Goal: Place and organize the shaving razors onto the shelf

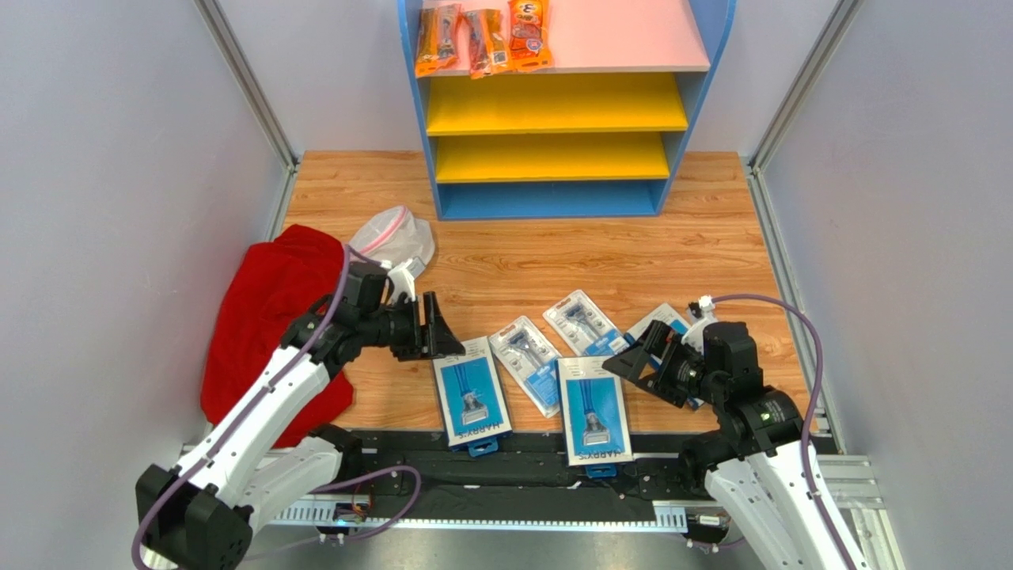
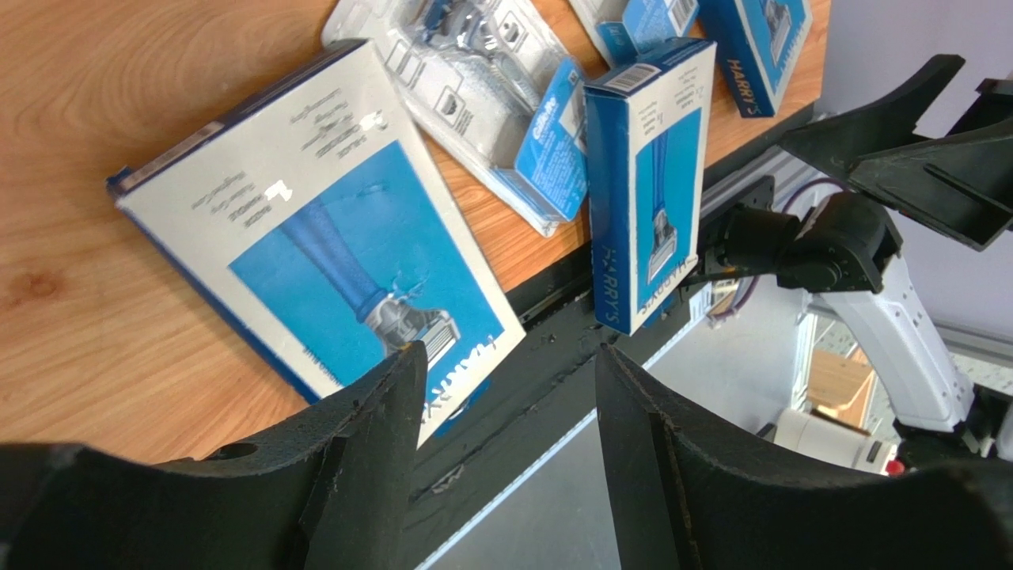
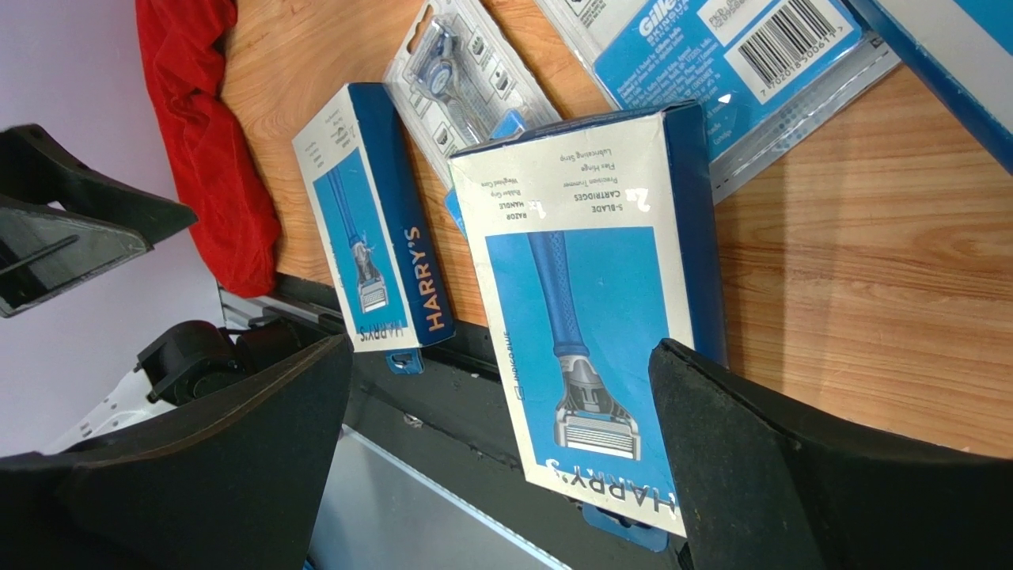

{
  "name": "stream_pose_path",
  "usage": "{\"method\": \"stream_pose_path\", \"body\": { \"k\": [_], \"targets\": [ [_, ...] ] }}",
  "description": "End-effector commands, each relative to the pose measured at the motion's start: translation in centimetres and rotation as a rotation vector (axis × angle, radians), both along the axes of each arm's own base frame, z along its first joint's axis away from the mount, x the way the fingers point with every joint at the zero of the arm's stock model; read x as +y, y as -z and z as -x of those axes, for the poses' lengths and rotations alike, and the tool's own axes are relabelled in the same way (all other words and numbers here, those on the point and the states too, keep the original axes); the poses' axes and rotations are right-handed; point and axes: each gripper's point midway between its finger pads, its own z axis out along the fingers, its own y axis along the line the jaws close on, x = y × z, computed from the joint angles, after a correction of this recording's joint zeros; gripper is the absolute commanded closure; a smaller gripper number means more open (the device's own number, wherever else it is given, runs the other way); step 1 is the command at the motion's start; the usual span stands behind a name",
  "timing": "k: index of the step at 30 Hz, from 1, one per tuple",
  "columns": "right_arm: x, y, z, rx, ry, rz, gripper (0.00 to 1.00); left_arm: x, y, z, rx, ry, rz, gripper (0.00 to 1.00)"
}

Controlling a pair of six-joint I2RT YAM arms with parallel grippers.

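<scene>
Five shaving razor packs lie on the wood floor. Three are larger and blue: one on the left [image 1: 471, 398], one in the middle [image 1: 593, 409], one partly under my right gripper [image 1: 661, 321]. Two paler clear packs [image 1: 528, 362] [image 1: 585, 323] lie between them. My left gripper [image 1: 438, 333] is open and empty, just above the left pack's [image 2: 321, 226] far end. My right gripper [image 1: 633, 354] is open and empty, over the middle pack [image 3: 595, 285]. The blue-framed shelf [image 1: 547, 107] stands at the far side, its two yellow shelves bare.
Three orange snack packets [image 1: 482, 36] lie on the shelf's pink top board. A red cloth [image 1: 274, 321] and a clear plastic bag [image 1: 392, 238] lie at the left. A black rail [image 1: 523, 457] runs along the near edge. Grey walls close both sides.
</scene>
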Motion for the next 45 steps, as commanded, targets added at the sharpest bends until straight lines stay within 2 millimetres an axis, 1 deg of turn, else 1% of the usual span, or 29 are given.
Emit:
{"method": "stream_pose_path", "body": {
  "k": [1, 2, 3, 4, 5, 6, 7, 8, 9, 10, 12, 13, 14, 16, 17, 18, 19, 20, 21, 22, 23, 24, 25, 26, 31, 34, 37, 40, 45],
  "targets": [
    [0.0, 0.7, 0.2, 0.01, 0.003, 0.002, 0.0, -2.4, -2.6, -1.9, -0.085, 0.052, 0.009, 0.37],
    [-0.1, 0.9, 0.2, 0.015, 0.005, 0.006, 0.0, -2.9, -2.4, -2.3, -0.076, 0.057, -0.005, 0.37],
    [-0.2, 1.3, 0.3, 0.021, 0.012, 0.01, 0.0, -3.8, -2.3, -1.9, -0.069, 0.089, -0.008, 0.37],
    [-0.3, 1.5, 0.3, 0.026, 0.017, 0.015, 0.0, -4.4, -1.7, -2.0, -0.049, 0.101, -0.02, 0.37],
    [-0.5, 1.9, 0.5, 0.046, 0.022, 0.027, 0.0, -5.1, -1.9, -2.1, -0.055, 0.11, -0.018, 0.37],
    [-0.9, 2.4, 0.6, 0.06, 0.037, 0.045, 0.0, -6.1, -1.7, -1.5, -0.049, 0.146, -0.018, 0.38],
    [-1.1, 2.8, 0.7, 0.071, 0.045, 0.057, 0.0, -6.8, -1.0, -1.5, -0.027, 0.157, -0.031, 0.38],
    [-1.3, 3.2, 0.9, 0.09, 0.052, 0.066, 0.0, -7.5, -1.0, -1.7, -0.03, 0.158, -0.026, 0.38],
    [-1.4, 3.6, 1.0, 0.098, 0.058, 0.075, 0.0, -8.4, -0.7, -1.0, -0.021, 0.188, -0.027, 0.38],
    [-1.5, 4.1, 1.2, 0.116, 0.065, 0.077, 0.0, -9.0, 0.1, -1.0, 0.002, 0.197, -0.034, 0.38],
    [-1.6, 4.6, 1.4, 0.128, 0.072, 0.076, 0.0, -10.8, 0.4, -0.3, 0.017, 0.222, -0.005, 0.38],
    [-1.6, 5.3, 1.7, 0.149, 0.076, 0.077, 0.0, -11.7, 0.7, -0.5, 0.019, 0.23, 0.01, 0.38],
    [-1.7, 5.6, 1.8, 0.157, 0.08, 0.078, 0.0, -12.5, 1.0, 0.3, 0.052, 0.244, 0.025, 0.38],
    [-1.7, 6.7, 2.1, 0.185, 0.085, 0.08, 0.0, -14.3, 1.6, 0.6, 0.069, 0.269, 0.052, 0.38],
    [-1.7, 7.1, 2.3, 0.196, 0.086, 0.076, 0.0, -15.3, 1.4, 1.2, 0.067, 0.298, 0.057, 0.37],
    [-1.7, 7.4, 2.3, 0.203, 0.086, 0.074, 0.01, -16.0, 1.5, 1.2, 0.069, 0.308, 0.053, 0.37],
    [-1.6, 7.8, 2.4, 0.21, 0.083, 0.07, 0.01, -16.7, 2.5, 1.2, 0.086, 0.316, 0.032, 0.37],
    [-1.5, 8.2, 2.6, 0.226, 0.084, 0.066, 0.01, -17.8, 2.0, 1.5, 0.077, 0.337, 0.04, 0.37],
    [-1.4, 8.5, 2.7, 0.23, 0.083, 0.062, 0.01, -18.4, 2.1, 1.5, 0.081, 0.346, 0.041, 0.37],
    [-1.4, 8.6, 2.6, 0.229, 0.086, 0.056, 0.01, -19.1, 3.2, 1.5, 0.103, 0.352, 0.03, 0.37],
    [-1.3, 8.8, 2.7, 0.234, 0.085, 0.048, 0.01, -19.9, 2.9, 1.6, 0.097, 0.362, 0.034, 0.37],
    [-1.2, 8.9, 2.7, 0.234, 0.086, 0.042, 0.01, -20.2, 3.3, 1.5, 0.106, 0.363, 0.027, 0.37],
    [-1.0, 8.8, 2.5, 0.225, 0.082, 0.032, 0.0, -20.6, 4.4, 1.5, 0.127, 0.361, 0.007, 0.37],
    [-0.8, 8.9, 2.6, 0.223, 0.072, 0.016, 0.0, -21.0, 4.7, 1.5, 0.133, 0.36, -0.001, 0.37],
    [0.0, 10.1, 2.6, 0.246, 0.068, -0.04, 0.0, -21.1, 7.9, 1.8, 0.203, 0.341, -0.076, 0.37],
    [0.4, 10.9, 2.8, 0.258, 0.064, -0.065, 0.0, -21.5, 8.8, 2.2, 0.22, 0.347, -0.088, 0.37],
    [1.1, 11.2, 2.8, 0.258, 0.044, -0.116, 0.0, -21.8, 9.3, 2.6, 0.227, 0.355, -0.094, 0.37],
    [2.0, 10.7, 2.7, 0.243, 0.015, -0.178, 0.02, -22.1, 9.4, 2.7, 0.229, 0.359, -0.087, 0.37],
    [2.7, 8.9, 2.2, 0.175, -0.018, -0.238, 0.07, -22.3, 9.3, 2.7, 0.219, 0.359, -0.077, 0.38]
  ]
}}
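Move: The Harry's razor box lying between the hands is the target: about 4 cm left of the right hand, 7 cm back and 12 cm below; from the left hand some 25 cm right, 6 cm back and 14 cm down. Relative to the right hand, a clear razor pack lies 10 cm ahead and 4 cm left, and another Harry's box 11 cm right and 4 cm ahead. The left Harry's box is 4 cm right and 3 cm back of the left hand. Fingers of both hands come up against the middle Harry's box, neither hand shutting on it: the right drops about 10 cm, easing back, to set its wide-open fingers astride the right edge, then works some 3 cm left and slightly up while rolling its left side up. The left, still part-open, sweeps roughly 20 cm right across the left box, then sinks, turning clockwise and tipping down, to the target's far left corner. ##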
